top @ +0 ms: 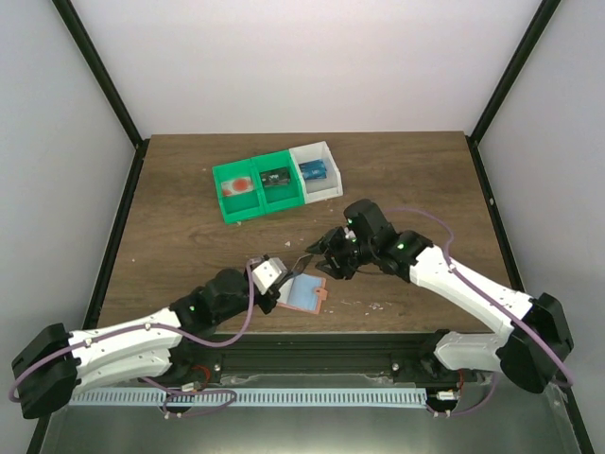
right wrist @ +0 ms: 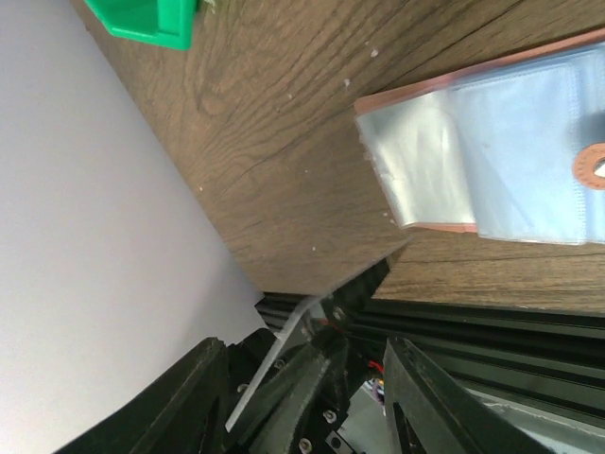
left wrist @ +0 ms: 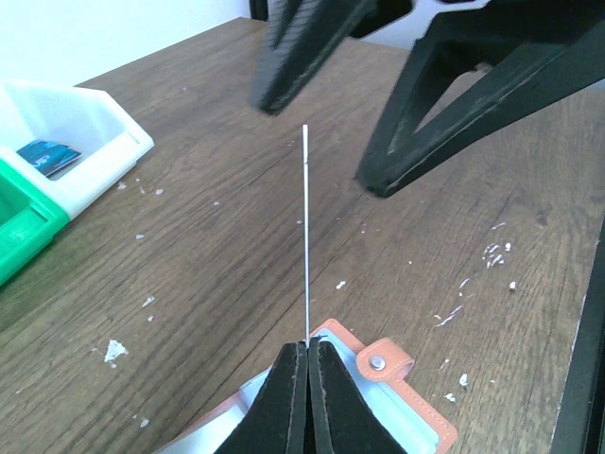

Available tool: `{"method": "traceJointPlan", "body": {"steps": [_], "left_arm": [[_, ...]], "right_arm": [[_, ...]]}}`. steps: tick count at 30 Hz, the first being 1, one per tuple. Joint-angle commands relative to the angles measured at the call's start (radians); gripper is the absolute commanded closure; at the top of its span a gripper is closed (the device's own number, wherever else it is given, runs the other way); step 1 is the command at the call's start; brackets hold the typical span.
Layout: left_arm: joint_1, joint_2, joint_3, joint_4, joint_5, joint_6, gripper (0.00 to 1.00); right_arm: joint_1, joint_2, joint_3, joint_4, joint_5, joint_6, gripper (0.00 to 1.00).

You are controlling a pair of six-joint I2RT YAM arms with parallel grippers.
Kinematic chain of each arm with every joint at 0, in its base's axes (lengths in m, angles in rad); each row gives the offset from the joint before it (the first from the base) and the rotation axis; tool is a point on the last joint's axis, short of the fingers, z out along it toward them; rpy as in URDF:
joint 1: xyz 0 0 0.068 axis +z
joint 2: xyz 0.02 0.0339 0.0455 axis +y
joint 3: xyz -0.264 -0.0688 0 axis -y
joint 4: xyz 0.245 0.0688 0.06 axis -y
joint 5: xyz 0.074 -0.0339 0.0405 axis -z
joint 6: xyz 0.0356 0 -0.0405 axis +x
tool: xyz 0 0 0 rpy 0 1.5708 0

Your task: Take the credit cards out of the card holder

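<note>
The card holder (top: 304, 295) lies open near the table's front edge, salmon-pink with pale blue clear sleeves (right wrist: 515, 161) and a snap tab (left wrist: 383, 360). My left gripper (left wrist: 307, 345) hovers well above it, shut on a thin pale credit card (left wrist: 306, 236) seen edge-on, pointing away from the jaws. In the top view the left gripper (top: 283, 284) sits at the holder's left edge. My right gripper (top: 315, 257) is just beyond the holder, open. Its dark fingers (left wrist: 293, 47) straddle the card's far end without touching it. In the right wrist view the held card (right wrist: 279, 355) shows between the spread right fingers (right wrist: 189, 407).
At the back of the table stand a green two-compartment bin (top: 227, 200) and a white bin (top: 330, 185). A blue card (top: 313, 171) lies in the white one and a dark card (top: 275, 177) in the green. White crumbs (left wrist: 113, 350) dot the wood. The black frame rail (right wrist: 492, 331) runs along the near edge.
</note>
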Motion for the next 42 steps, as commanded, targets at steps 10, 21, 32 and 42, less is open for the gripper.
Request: {"method": "traceJointPlan", "body": {"steps": [10, 21, 32, 42], "left_arm": [[-0.042, 0.036, 0.026, 0.036, -0.032, 0.039, 1.00], [-0.042, 0.017, 0.142, -0.147, -0.088, -0.169, 0.66], [0.032, -0.032, 0.281, -0.403, 0.064, -0.476, 0.53], [0.286, 0.002, 0.259, -0.300, 0.616, -0.628, 0.46]], "right_arm": [[-0.005, 0.061, -0.009, 0.116, -0.107, -0.003, 0.71], [-0.005, -0.029, -0.162, 0.255, -0.063, -0.163, 1.00], [-0.005, -0.187, -0.429, 0.702, -0.138, -0.733, 1.00], [-0.005, -0.368, -0.514, 0.779, -0.180, -0.853, 1.00]]}}
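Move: The black card sticks out of the left fingers; the right gripper it is offered to stands about 4 cm ahead and 7 cm to the right of the left hand. From the right hand the card's middle is some 2 cm back, 4 cm left and a couple below. The card holder lies about 6 cm back, 4 cm left and 15 cm below the right hand, the white box about 22 cm ahead, almost in line, 15 cm below. The right hand eases about 2 cm left and slightly down with its open fingers about the card's free end and pinches it; the left fingers only then open to about half and let go, and that hand rises some 6 cm, its wrist rolling about 35 degrees, before edging 2 cm forward. The right hand keeps its pinch, sinks with the card and then climbs about 7 cm while drawing back over 3 cm, its wrist rolling some 60 degrees until the fingers point nearly level to the left, bringing the card up before the open left fingers. ##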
